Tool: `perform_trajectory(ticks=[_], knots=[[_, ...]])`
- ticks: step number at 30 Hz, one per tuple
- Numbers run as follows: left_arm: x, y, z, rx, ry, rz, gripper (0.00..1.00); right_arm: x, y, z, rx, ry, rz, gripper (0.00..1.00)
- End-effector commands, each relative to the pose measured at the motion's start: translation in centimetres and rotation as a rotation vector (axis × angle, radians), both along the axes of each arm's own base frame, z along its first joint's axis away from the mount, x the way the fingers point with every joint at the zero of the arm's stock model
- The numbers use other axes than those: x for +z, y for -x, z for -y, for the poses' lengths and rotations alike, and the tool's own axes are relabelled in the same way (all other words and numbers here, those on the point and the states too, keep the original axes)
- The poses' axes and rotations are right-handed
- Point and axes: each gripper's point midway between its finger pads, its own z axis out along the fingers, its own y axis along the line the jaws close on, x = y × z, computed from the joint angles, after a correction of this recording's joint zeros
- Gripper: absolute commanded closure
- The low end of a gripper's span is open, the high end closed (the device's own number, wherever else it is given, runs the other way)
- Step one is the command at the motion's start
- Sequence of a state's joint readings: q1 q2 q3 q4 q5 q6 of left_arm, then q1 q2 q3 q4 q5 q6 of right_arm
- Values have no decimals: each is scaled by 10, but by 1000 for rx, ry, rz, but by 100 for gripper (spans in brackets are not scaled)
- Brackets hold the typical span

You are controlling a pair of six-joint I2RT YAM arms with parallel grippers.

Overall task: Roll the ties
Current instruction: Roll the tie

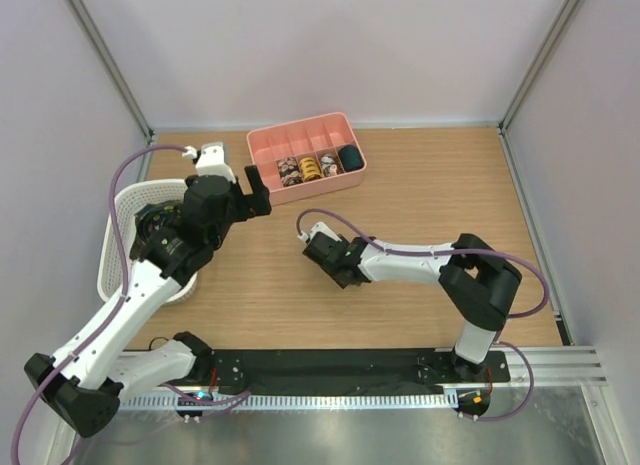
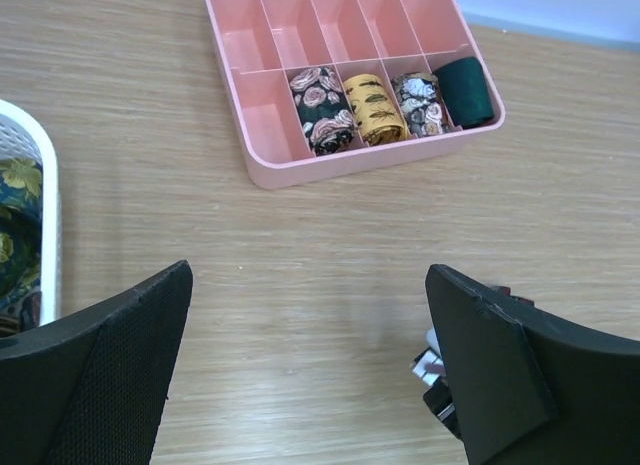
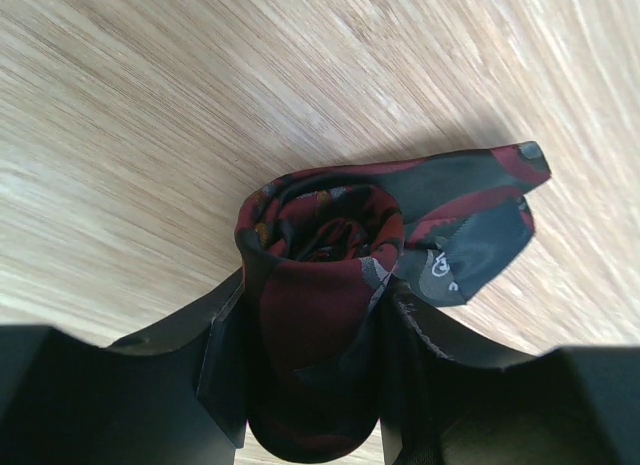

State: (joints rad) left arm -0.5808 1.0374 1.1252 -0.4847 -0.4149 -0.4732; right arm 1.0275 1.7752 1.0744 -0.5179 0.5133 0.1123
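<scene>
My right gripper [image 3: 318, 295] is shut on a rolled dark red tie [image 3: 320, 235]. The coil stands between its fingers, and the tie's pointed end sticks out to the right just above the table. From above, that gripper [image 1: 318, 250] is at mid-table. My left gripper [image 2: 308, 275] is open with nothing in it, hanging over bare wood in front of the pink tray [image 2: 262, 170]. The top view shows the left gripper [image 1: 258, 192] just left of the tray [image 1: 300, 135]. Several rolled ties fill the tray's front row: rose print [image 2: 322, 108], yellow [image 2: 374, 109], pale floral [image 2: 419, 103], dark green [image 2: 466, 91].
A white mesh basket [image 1: 125, 210] stands at the table's left edge under my left arm. Green and yellow printed fabric [image 2: 15, 215] lies inside the basket [image 2: 45, 175]. The tray's back compartments and its front left one hold nothing. Walls close the table's far side.
</scene>
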Motion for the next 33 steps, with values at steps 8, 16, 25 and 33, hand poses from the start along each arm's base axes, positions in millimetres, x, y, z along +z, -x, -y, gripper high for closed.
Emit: perform_trajectory(ticks=[8,16,25,33], knots=[[-53,19,2,-8,188,60,0,-14,14,-19,-53,-425,-296,98],[-109,28,38,-181,244,-23,0,-23,12,-15,-138,-663,-478,99],[-140,43,110,-590,35,134,0,-31,4,-4,-223,-786,-582,99],[-176,34,148,-753,-67,37,0,-29,5,-1,-243,-846,-613,99]])
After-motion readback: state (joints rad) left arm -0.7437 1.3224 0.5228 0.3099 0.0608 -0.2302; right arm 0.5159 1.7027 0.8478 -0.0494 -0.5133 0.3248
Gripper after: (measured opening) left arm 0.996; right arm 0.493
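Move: The part-rolled dark red tie is already pinched between the right hand's fingers, at their own height. From the open left hand the tie lies about 20 cm to the right, 6 cm back and some 26 cm below. The pink box stands about 21 cm ahead and 12 cm right of the left hand, the white basket about 21 cm to its left and 2 cm ahead, both some 25 cm lower. Open left hand sinks about 20 cm and rightward towards the tie; right keeps its pinch, rolling some 60 degrees. ##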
